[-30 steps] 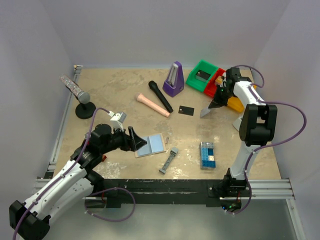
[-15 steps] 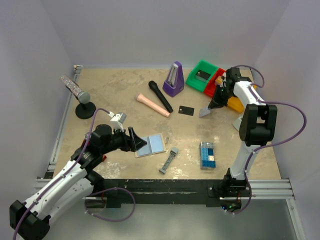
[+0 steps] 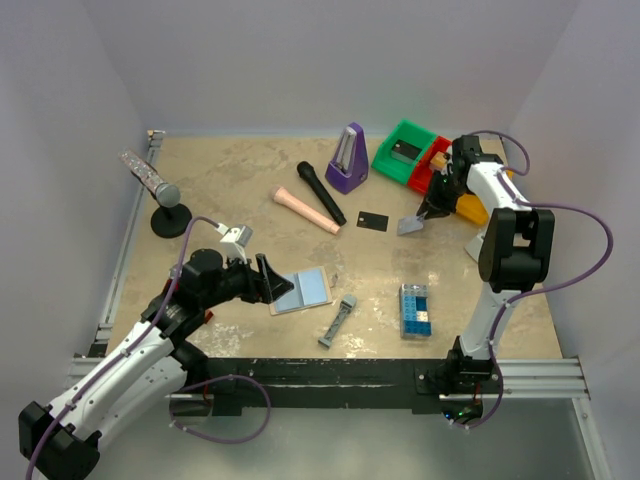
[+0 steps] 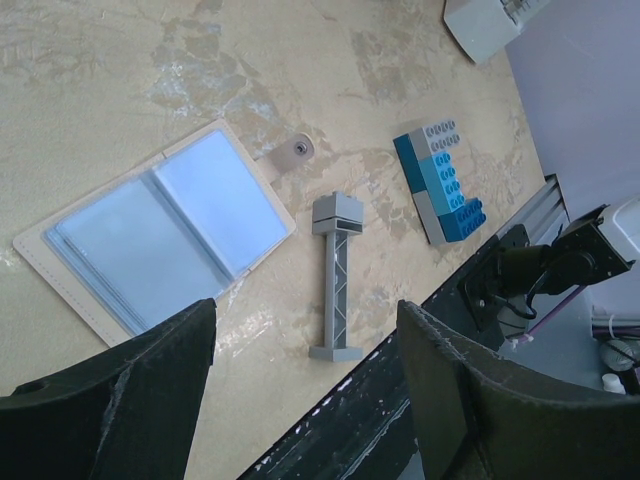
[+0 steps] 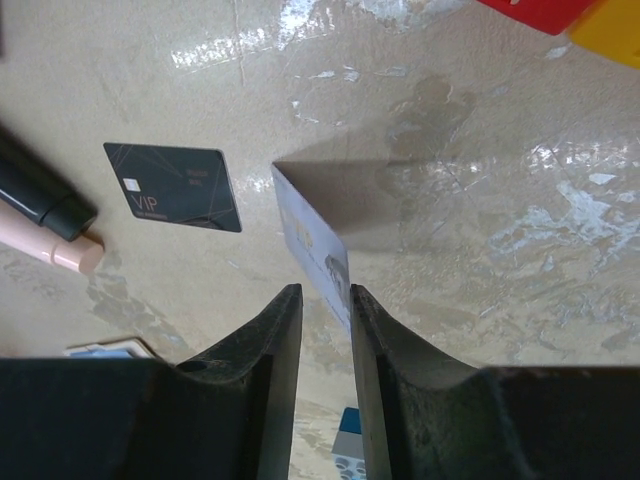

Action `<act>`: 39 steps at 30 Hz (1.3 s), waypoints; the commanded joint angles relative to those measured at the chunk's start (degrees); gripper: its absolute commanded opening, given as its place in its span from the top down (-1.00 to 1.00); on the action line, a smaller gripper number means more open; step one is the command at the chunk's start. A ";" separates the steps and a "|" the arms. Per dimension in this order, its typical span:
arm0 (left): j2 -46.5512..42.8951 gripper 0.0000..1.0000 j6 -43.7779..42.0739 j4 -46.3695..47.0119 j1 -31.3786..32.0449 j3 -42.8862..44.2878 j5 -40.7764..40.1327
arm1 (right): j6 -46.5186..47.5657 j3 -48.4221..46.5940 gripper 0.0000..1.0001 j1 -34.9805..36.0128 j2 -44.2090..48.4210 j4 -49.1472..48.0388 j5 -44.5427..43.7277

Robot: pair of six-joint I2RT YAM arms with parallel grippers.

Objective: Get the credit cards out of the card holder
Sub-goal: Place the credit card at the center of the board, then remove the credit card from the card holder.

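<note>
The light-blue card holder (image 3: 303, 290) lies open on the table; in the left wrist view (image 4: 160, 235) both panels show, and I cannot tell what is in them. My left gripper (image 3: 270, 280) hovers at its left edge, open and empty (image 4: 305, 380). One black card (image 3: 371, 221) lies flat mid-table, also in the right wrist view (image 5: 175, 186). A greyish card (image 3: 410, 225) stands tilted, its left edge on the table. My right gripper (image 3: 432, 205) is over it with the jaws slightly apart (image 5: 325, 292). The card (image 5: 312, 240) leans on the right finger.
A grey bar piece (image 3: 339, 320) and a blue-and-white brick stack (image 3: 415, 310) lie near the front edge. A black microphone (image 3: 320, 192), a pink cylinder (image 3: 307, 210), a purple metronome (image 3: 347, 160), green (image 3: 406, 152) and red (image 3: 430, 165) bins and a stand (image 3: 165, 195) sit behind.
The greyish card's low end has slid a little down and left on the table. Neither arm has visibly moved.
</note>
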State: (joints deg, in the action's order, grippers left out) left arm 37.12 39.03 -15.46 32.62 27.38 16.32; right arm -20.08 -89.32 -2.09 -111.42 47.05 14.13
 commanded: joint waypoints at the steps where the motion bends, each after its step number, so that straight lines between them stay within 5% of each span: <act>1: -0.74 -0.54 0.79 1.49 -0.37 -0.13 0.65 | -0.32 -1.38 0.37 0.07 2.17 1.12 -2.44; 15: -0.56 -0.54 0.79 1.40 -0.28 -0.04 0.47 | -1.81 6.61 0.32 1.73 13.57 -7.13 -2.89; 23: -1.00 -0.51 2.72 0.62 -0.28 -1.27 -2.25 | -2.51 12.40 0.25 21.57 24.13 -12.76 -3.85; 29: -5.04 -0.51 5.79 -2.64 -0.28 -4.69 -7.61 | -2.86 21.28 -0.05 36.43 27.57 -16.28 -4.81; 39: -6.63 -0.46 11.60 -0.18 -0.10 -10.06 -10.60 | -4.09 26.82 -0.15 45.06 24.14 -19.71 -7.36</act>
State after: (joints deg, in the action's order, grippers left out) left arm 30.74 47.51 -17.76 32.64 18.26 7.60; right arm -23.07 -63.77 42.33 -87.55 31.53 8.69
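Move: The emptying right hand goes next to the card holder, roughly 21 cm back and 35 cm to its left, some 4 cm lower; the silver card still leans at its fingertips, its middle about 4 cm left, 2 cm back and 2 cm down. The black card lies about 14 cm left and 1 cm back, at table height, and the grey tower 28 cm back, 24 cm left. From the left hand the card holder is about 6 cm ahead, 5 cm right and 12 cm below. The right hand, its fingers already parted, eases about a centimetre to its right, comes free of the silver card, then rises and swings left and back towards the card holder, some 24 cm left and 18 cm back in all, arching up about 11 cm and sinking most of that again while it turns about 40 degrees counter-clockwise and opens wider. Near the end the open left hand sinks about 5 cm and drifts a little left beside the holder, touching nothing. ##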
